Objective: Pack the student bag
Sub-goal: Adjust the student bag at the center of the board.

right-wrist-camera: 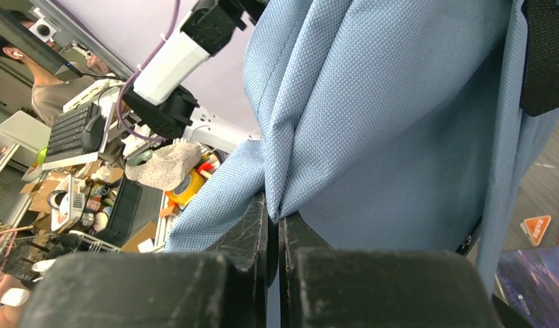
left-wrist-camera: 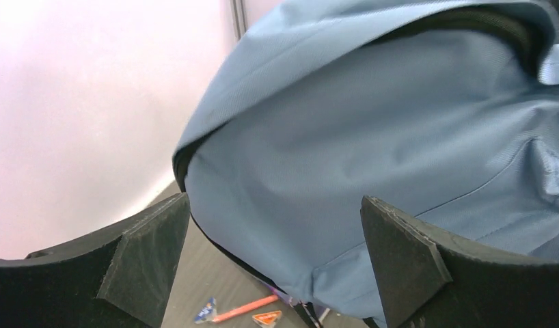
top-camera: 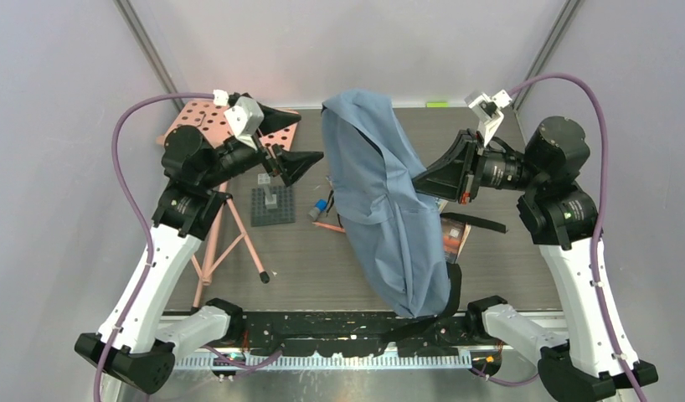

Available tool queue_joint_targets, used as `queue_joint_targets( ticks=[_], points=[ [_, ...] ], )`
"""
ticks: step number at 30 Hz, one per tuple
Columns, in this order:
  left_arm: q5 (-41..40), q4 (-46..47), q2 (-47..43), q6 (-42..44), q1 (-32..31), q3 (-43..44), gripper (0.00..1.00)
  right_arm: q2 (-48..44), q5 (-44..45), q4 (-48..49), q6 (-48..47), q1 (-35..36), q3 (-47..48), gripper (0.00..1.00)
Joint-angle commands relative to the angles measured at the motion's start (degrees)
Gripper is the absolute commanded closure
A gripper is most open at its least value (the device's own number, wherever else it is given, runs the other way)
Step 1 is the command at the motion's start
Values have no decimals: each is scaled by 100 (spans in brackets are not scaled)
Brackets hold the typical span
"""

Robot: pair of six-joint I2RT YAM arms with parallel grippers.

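Note:
The student bag, a large blue-grey fabric backpack, is held up off the middle of the table with its lower end near the front edge. My right gripper is shut on a pinched fold of the bag's fabric on its right side; in the right wrist view the gripper has the cloth wedged between its tips. My left gripper hangs open just left of the bag, apart from it. In the left wrist view the bag fills the space beyond the gripper, with nothing between the fingers.
A pink pegboard stand sits at the back left, with a dark grey baseplate beside it. An orange pen and small items lie by the bag's left side. A booklet and a black strap lie to its right.

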Motion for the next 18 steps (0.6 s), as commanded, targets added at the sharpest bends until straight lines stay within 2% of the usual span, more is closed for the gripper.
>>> queue_joint_targets(
  ticks=[1,8,18],
  points=[
    [127,800,-26,598,-114,128,2,87,-135,-18,-458,11,89,99],
    [47,778,321,1300,-424,287,1,171,-170,-109,-594,12,-160,99],
    [441,694,887,1539,-724,595,1,226,-352,-326,-811,27,-309,99]
  ],
)
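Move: The bag hangs from the right hand's shut fingers. Its middle is about 6 cm left of that hand, level fore and aft, and 8 cm lower. The board's center lies some 45 cm below, 16 farther out and 10 left, and the dark book 6 out and 10 right, equally low. From the open left hand the bag's middle is 16 cm right, 11 back and 8 down. The grey plate is 6 out, 10 left, about 44 below. Still pinching the bag's cloth, the right hand lowers it about 5 cm and carries it 2 cm forward, dipping its fingertips slightly. The left hand, fingers wide open, rises a touch and sinks back while reaching some 4 cm right and a little forward to the bag's upper left edge, rolling about 10 degrees clockwise as seen from behind the hand; it comes close, but a touch can't be made out. ##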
